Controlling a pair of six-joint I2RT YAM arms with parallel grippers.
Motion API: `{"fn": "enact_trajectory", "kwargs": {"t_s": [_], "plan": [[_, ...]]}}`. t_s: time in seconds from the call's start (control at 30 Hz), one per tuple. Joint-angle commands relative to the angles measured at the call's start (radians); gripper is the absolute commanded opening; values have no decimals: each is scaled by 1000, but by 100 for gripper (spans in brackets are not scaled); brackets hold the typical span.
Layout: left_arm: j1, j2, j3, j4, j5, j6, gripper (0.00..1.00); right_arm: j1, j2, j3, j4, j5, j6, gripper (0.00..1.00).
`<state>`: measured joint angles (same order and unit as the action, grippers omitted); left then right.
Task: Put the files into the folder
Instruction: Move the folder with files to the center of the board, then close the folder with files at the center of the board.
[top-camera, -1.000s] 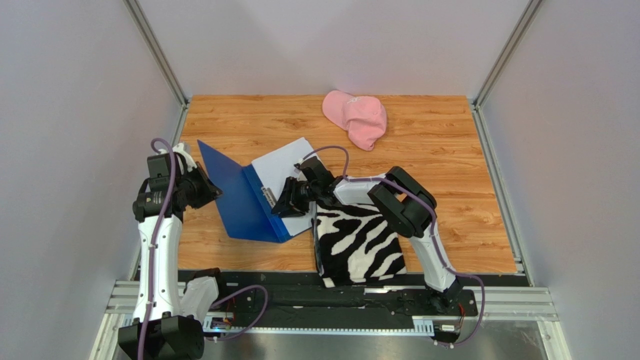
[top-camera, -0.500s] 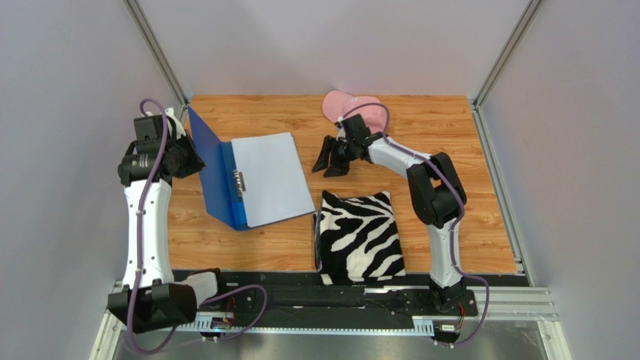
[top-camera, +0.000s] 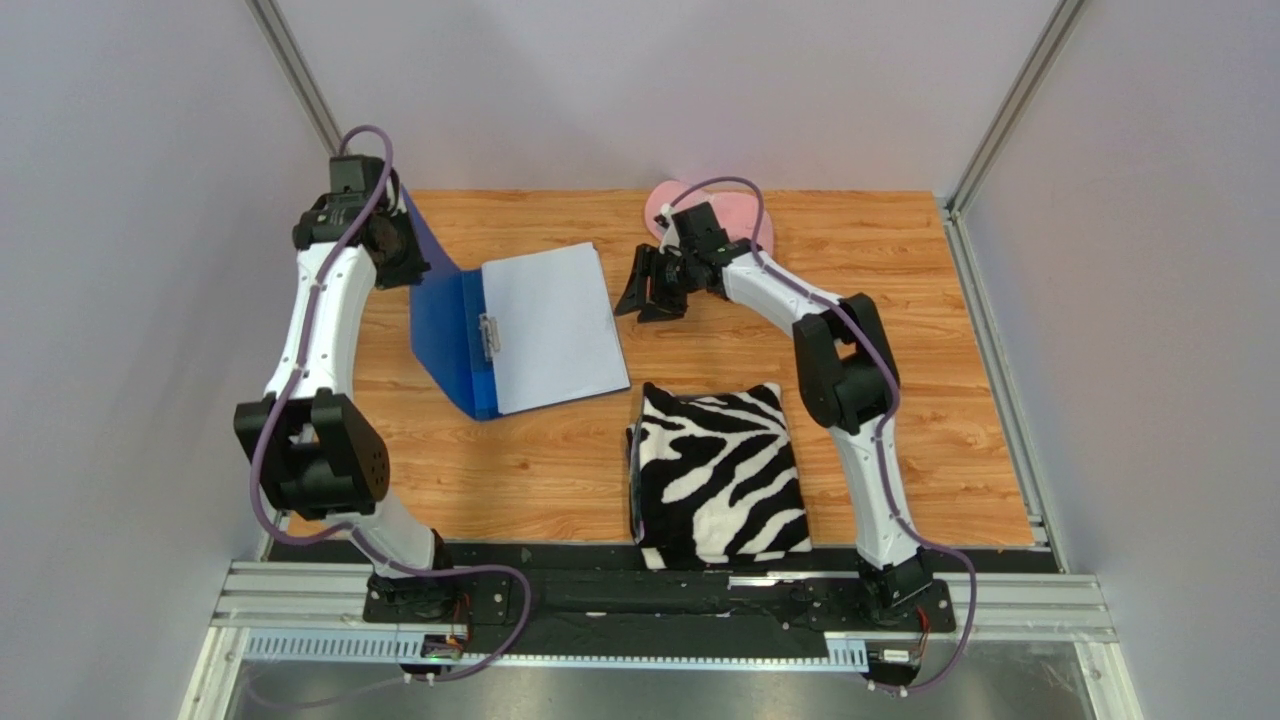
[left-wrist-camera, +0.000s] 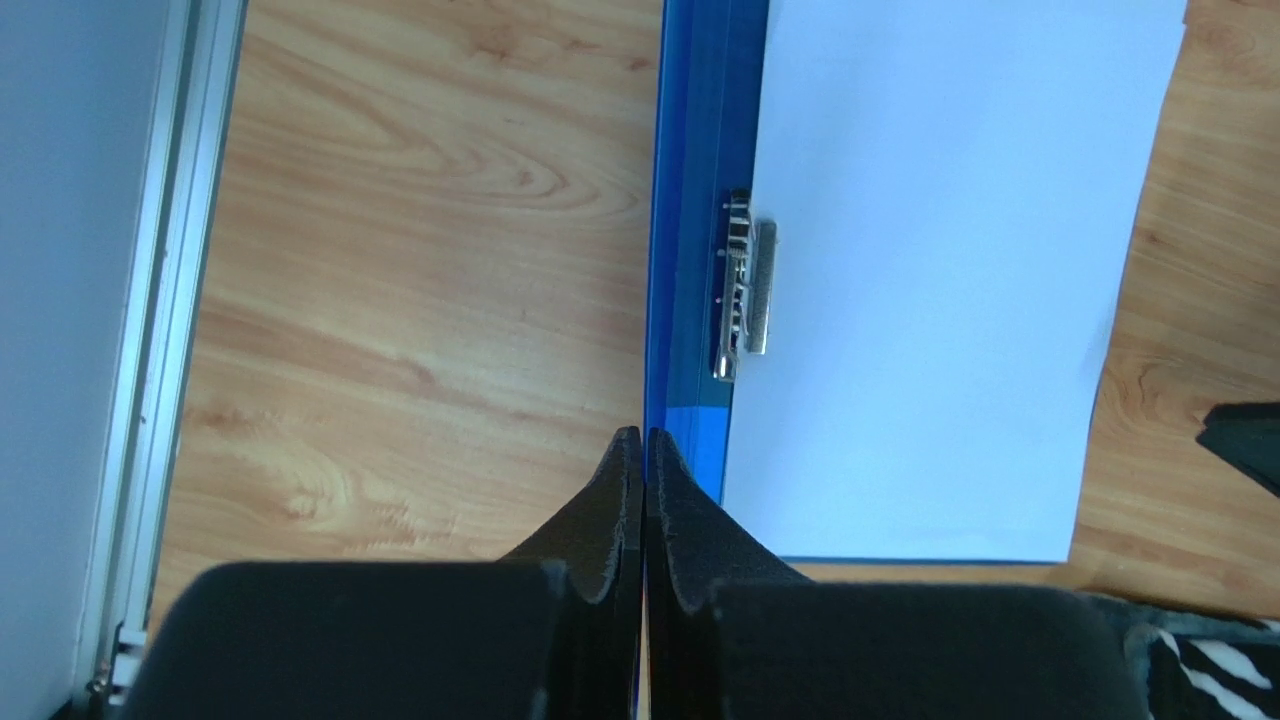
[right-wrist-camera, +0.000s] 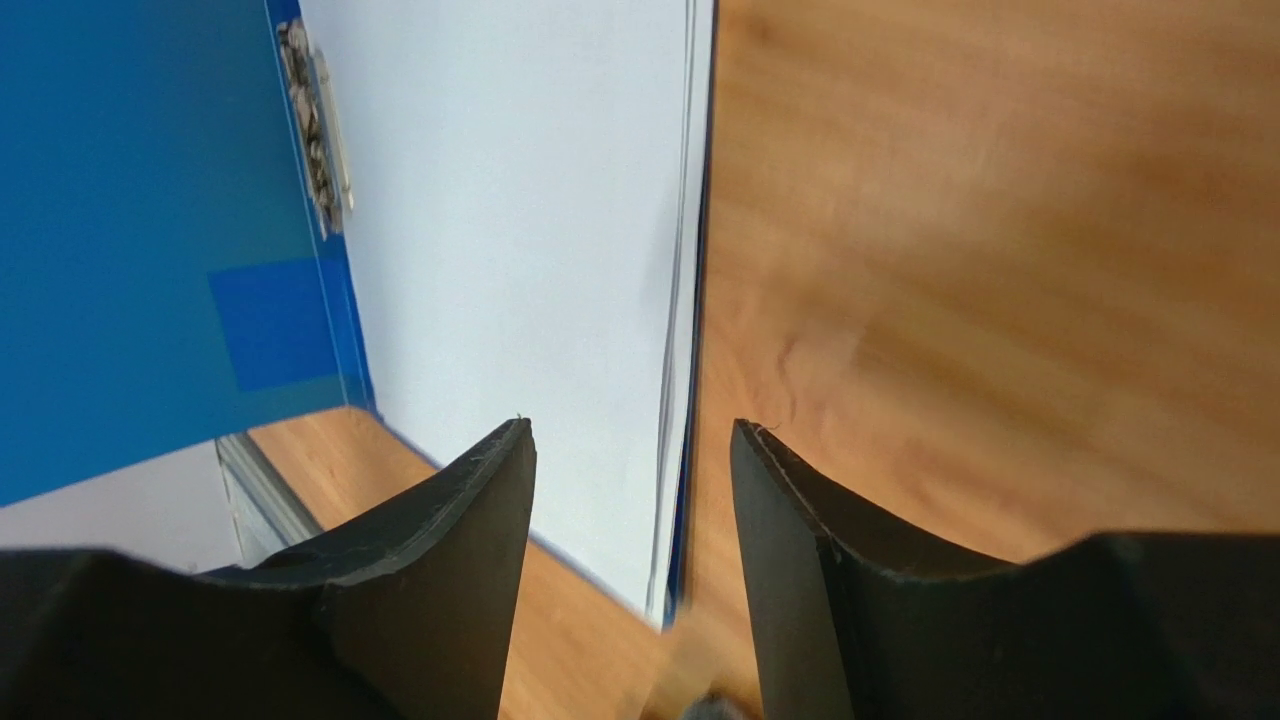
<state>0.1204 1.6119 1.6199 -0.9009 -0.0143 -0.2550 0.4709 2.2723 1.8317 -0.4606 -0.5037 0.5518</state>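
Note:
The blue folder (top-camera: 448, 323) lies open at the table's left, its cover lifted up on edge. The white files (top-camera: 549, 323) lie flat on its right half beside the metal clip (left-wrist-camera: 741, 285). My left gripper (top-camera: 403, 252) is shut on the raised cover's edge (left-wrist-camera: 657, 225), and a thin blue strip shows between its fingers (left-wrist-camera: 609, 495). To the right of the files' edge (right-wrist-camera: 669, 300), my right gripper (top-camera: 639, 293) hovers open and holds nothing. In the right wrist view the cover's inner face (right-wrist-camera: 135, 225) stands to the left.
A zebra-striped cloth (top-camera: 718, 473) lies folded at the near middle, just below the folder's right corner. A pink cap (top-camera: 666, 200) sits at the back, partly hidden behind my right arm. Metal rails and grey walls bound the wooden table (top-camera: 932, 375).
My left arm has swung up and toward the back, lifting the cover more upright. My right gripper left the files, moved back and right, and opened wider. The folder has shifted toward the back.

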Motion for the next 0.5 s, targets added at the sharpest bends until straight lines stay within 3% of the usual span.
{"fn": "enact_trajectory", "kwargs": {"t_s": [0.0, 0.13, 0.17, 0.27, 0.4, 0.47], "plan": [[-70, 81, 99, 23, -63, -10, 0, 6, 151, 191, -1, 63, -23, 54], [-117, 108, 150, 22, -113, -39, 1, 8, 217, 255, -52, 206, -10, 54], [-146, 105, 155, 25, -108, -59, 8, 8, 223, 239, -44, 206, -6, 54], [-176, 102, 150, 68, -46, -107, 24, 8, 237, 215, 6, 153, 35, 54], [-217, 103, 86, 234, 160, -210, 35, 3, 277, 170, 121, 10, 167, 54], [-257, 127, 64, 301, 192, -266, 40, 2, 283, 167, 164, -27, 212, 53]]}}
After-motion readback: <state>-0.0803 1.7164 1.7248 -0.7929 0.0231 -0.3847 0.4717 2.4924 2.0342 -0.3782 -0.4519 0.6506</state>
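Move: Directly above the spine, the left hand grips the free edge of the folder's raised cover; the folder's middle is about 4 cm ahead, 13 cm to its right and 21 cm below, the metal clip some 3 cm ahead, 3 cm right and 20 cm down. For the right hand, the folder's right edge lies roughly 5 cm forward, 3 cm left, 6 cm lower; the pink cap sits 17 cm ahead and 13 cm right, the zebra cloth 22 cm back and 14 cm right. Swinging the cover over towards the pages, the left hand goes about 10 cm right and 5 cm forward with a slight rise, its fingers opening partway along so that the edge stands loose between them. Meanwhile the right hand, still half open, reaches 5 cm forward, a little left and 4 cm down to the folder's right edge, one finger over the pages and the other just outside, then stays low there. ##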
